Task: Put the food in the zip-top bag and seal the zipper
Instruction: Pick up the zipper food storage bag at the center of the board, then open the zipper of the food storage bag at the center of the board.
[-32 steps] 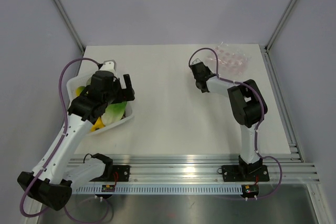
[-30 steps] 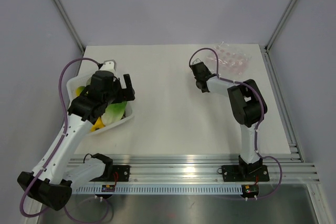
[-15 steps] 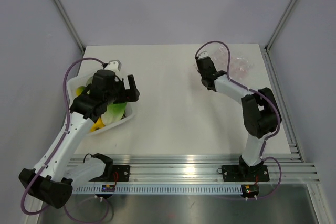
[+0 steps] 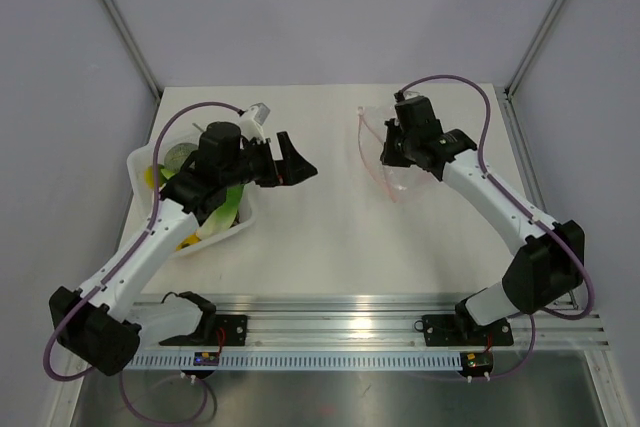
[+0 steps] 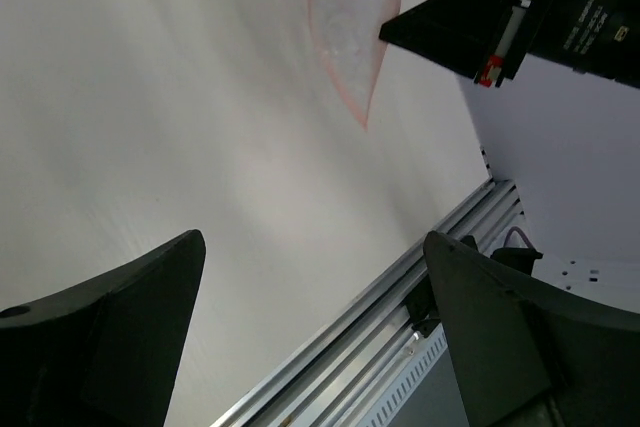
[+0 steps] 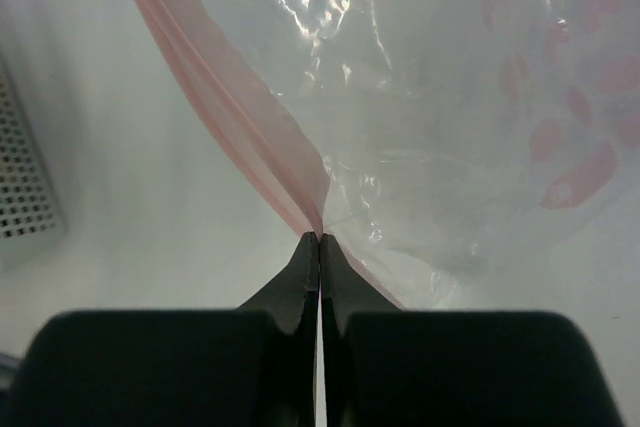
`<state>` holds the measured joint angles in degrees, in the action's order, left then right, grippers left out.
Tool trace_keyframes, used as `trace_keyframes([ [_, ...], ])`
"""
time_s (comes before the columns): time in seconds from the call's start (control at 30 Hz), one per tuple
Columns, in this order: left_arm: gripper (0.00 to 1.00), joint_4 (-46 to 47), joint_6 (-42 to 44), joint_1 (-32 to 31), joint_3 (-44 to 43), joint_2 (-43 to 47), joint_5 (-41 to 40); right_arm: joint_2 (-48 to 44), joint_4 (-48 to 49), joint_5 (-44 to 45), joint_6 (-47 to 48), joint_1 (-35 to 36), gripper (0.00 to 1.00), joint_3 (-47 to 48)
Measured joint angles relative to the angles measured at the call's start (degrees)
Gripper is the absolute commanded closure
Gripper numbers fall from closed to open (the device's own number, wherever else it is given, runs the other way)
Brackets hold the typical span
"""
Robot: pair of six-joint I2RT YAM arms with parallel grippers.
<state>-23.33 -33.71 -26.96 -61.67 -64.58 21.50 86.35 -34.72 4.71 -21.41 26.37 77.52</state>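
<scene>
The clear zip-top bag (image 4: pixel 380 175) hangs in the air over the back middle of the table, and my right gripper (image 4: pixel 388 154) is shut on its mouth edge. In the right wrist view the two fingertips meet on the pink zipper (image 6: pixel 222 92) at the gripper (image 6: pixel 318 239), with the crinkly bag (image 6: pixel 430 97) spreading beyond. The food lies in the white tray (image 4: pixel 243 227): green lettuce (image 4: pixel 226 209) and a yellow piece (image 4: pixel 186 240) show. My left gripper (image 4: pixel 292 161) is open and empty, right of the tray, facing the bag (image 5: pixel 345 22).
The aluminium rail (image 4: pixel 380 309) runs along the table's near edge, also seen as the rail (image 5: pixel 400 292) in the left wrist view. Grey walls close in the table on the left, back and right.
My right gripper closed on the bag at the back right corner and carried it, lifted, toward the middle. My left gripper swung out from above the tray to the right.
</scene>
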Motion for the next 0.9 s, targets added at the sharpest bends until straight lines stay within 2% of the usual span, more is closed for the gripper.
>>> trace_keyframes([
  [0.33,0.09,12.63,-5.92,-4.5,0.44,-11.26,0.63,-7.93,-1.84,-9.27,-9.38,3.1,1.0,-3.58],
  [0.67,0.22,17.44,-7.41,-9.55,-0.7,-22.14,0.59,-10.12,-4.46,-13.31,-10.43,3.15,1.0,-4.17],
  [0.8,0.39,18.36,-7.93,-11.13,-1.42,-23.93,0.31,-10.47,-5.09,-14.29,-10.56,3.15,1.0,-4.48],
  [0.9,0.81,18.86,-8.66,-12.09,-3.67,-26.6,-0.31,-10.8,-5.35,-14.58,-10.58,3.15,1.0,-4.68],
])
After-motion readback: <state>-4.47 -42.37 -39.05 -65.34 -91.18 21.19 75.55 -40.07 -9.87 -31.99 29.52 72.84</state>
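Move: Some 15 cm to the right, 9 cm ahead and 11 cm below the open left hand hangs the bag's free pink lip. The right gripper, already pinching the other lip, is about 20 cm to the right of the left hand, 10 cm ahead and 7 cm lower; from it the free lip lies about 5 cm left, 2 cm back and 4 cm down. The food bin stands some 27 cm left of the left hand, 4 cm back and 18 cm below. Reaching in to take the bag's free lip, the left hand travels about 12 cm right while sinking some 8 cm, its wide-open fingers closing more than halfway around the lip late in the approach. The right hand keeps its pinch on the other lip and draws the bag back about 8 cm, also a little left and up, rolling roughly 15 degrees with its left side rising, then eases nearly to a stop. ##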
